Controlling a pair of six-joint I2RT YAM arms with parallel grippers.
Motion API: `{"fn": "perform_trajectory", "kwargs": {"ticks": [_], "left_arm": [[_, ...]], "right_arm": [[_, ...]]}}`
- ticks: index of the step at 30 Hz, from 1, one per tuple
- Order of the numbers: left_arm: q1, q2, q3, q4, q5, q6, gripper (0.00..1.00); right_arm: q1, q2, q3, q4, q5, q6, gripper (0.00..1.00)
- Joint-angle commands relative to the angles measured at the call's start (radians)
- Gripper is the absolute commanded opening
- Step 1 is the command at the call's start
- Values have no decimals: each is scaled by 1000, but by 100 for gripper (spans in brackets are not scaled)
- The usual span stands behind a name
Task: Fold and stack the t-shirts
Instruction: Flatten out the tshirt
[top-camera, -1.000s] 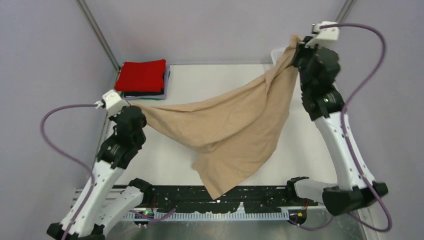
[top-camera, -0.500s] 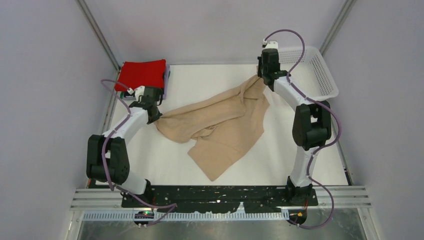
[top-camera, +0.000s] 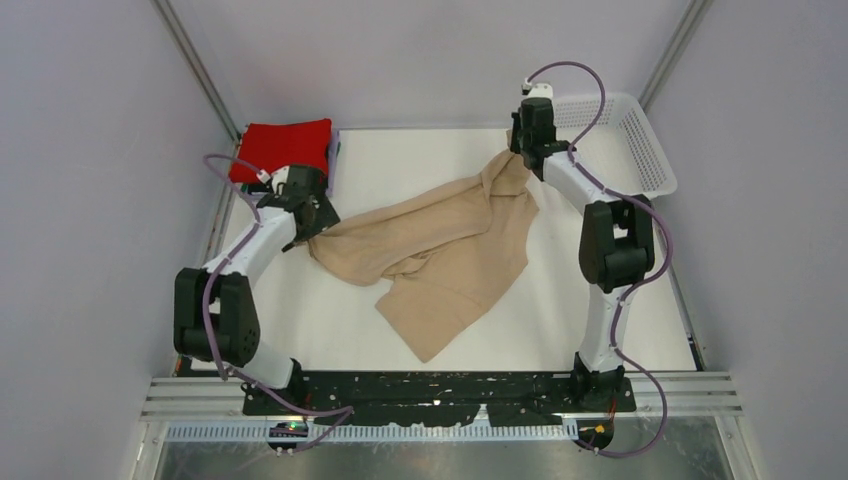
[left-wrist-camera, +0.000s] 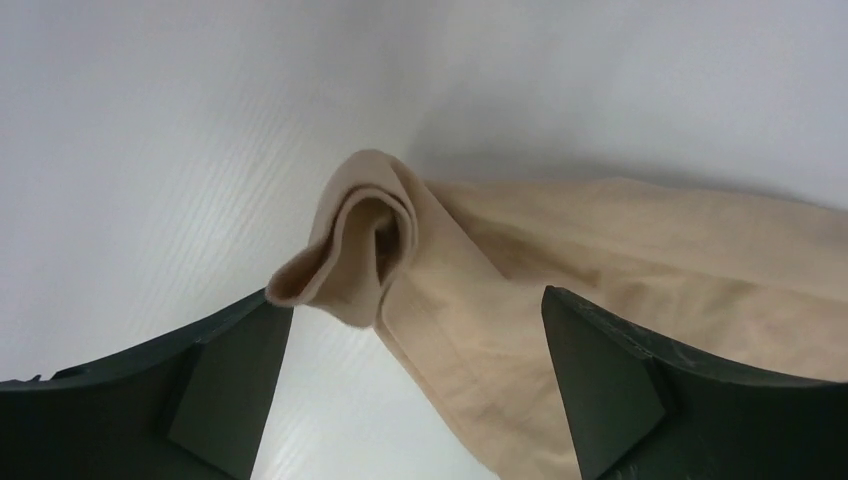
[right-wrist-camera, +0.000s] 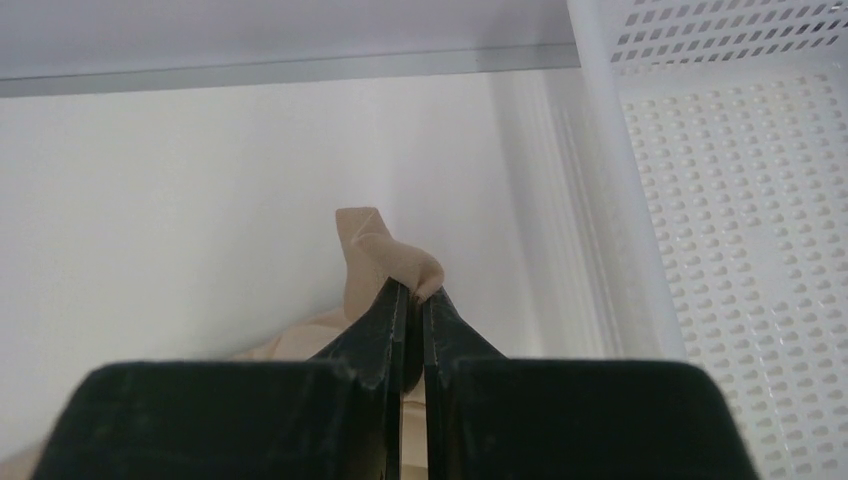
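The beige t-shirt (top-camera: 440, 250) lies crumpled across the middle of the white table, stretched from left to back right. My left gripper (top-camera: 318, 225) stands open at its left end. In the left wrist view the jaws (left-wrist-camera: 415, 300) are wide apart, with a curled shirt corner (left-wrist-camera: 360, 240) lying loose on the table between them. My right gripper (top-camera: 518, 150) is shut on the shirt's far right corner, and the beige cloth (right-wrist-camera: 375, 250) bulges out past its closed fingertips (right-wrist-camera: 412, 292). A stack of folded t-shirts (top-camera: 285, 150), red on top, sits at the back left.
A white mesh basket (top-camera: 640, 150) stands at the back right, right beside my right gripper, and its perforated wall (right-wrist-camera: 740, 200) fills the right of the right wrist view. Grey walls enclose the table on three sides.
Both arms have lowered the shirt from a raised spread down onto the table. The left gripper has since opened and let go of its corner. The right gripper stays shut on its corner.
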Motion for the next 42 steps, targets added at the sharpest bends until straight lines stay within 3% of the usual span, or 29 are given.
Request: {"fn": "perform_trajectory", "kwargs": {"ticks": [1, 4, 7, 10, 12, 14, 15, 17, 18, 21, 29, 37, 42], "left_arm": [[-123, -206, -7, -12, 17, 61, 100], [-272, -267, -17, -3, 24, 139, 100], [-401, -263, -17, 14, 137, 178, 100], [-508, -196, -21, 84, 260, 200, 100], [-558, -120, 12, 100, 334, 206, 97], [-595, -39, 50, 100, 382, 207, 91], [-610, -6, 67, 97, 400, 210, 89], [-631, 55, 93, 91, 398, 208, 88], [-637, 76, 105, 86, 389, 209, 87], [-642, 130, 131, 69, 326, 198, 83], [-643, 245, 202, 24, 162, 185, 73], [-644, 314, 249, -20, 128, 198, 68], [-643, 335, 258, -43, 28, 205, 54]], "right_arm": [[-2, -127, -72, 46, -5, 22, 5], [-1, -181, -133, 54, -8, 39, 5], [-1, -227, -202, 64, -17, 59, 5], [-1, -255, -245, 62, -20, 87, 6], [-1, -266, -273, 67, -70, 95, 13], [-1, -258, -278, 65, -95, 101, 33], [-1, -244, -264, 52, -81, 102, 51], [0, -229, -212, -17, -35, 113, 71], [-1, -228, -199, -57, -22, 119, 75], [-1, -276, -229, -74, 23, 132, 100], [7, -549, -516, -75, 2, 227, 95], [11, -906, -886, -36, -74, 332, 95], [20, -979, -1023, 17, -193, 393, 97]]}}
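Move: The left hand, empty and open, has the shirt's left end about 6 cm below it. The loose fold in the middle of the t-shirt, its goal, lies some 25 cm to its right, 6 cm back and 6 cm down; the red stack is 20 cm ahead and 6 cm left. The right hand pinches the far-right corner, with the bare table it drops to 13 cm below and 2 cm ahead; the white basket's middle is 27 cm right and 4 cm ahead. Sweeping right some 25 cm in an arc over the shirt, the left hand rises, comes down to the middle fold, turns about 50 degrees clockwise, then creeps slightly forward as its fingers partly close around the fold's edge. The right hand eases back about 6 cm with the corner, opens and lets go, then withdraws farther back with its fingers open, staying well above the shirt's right side. ##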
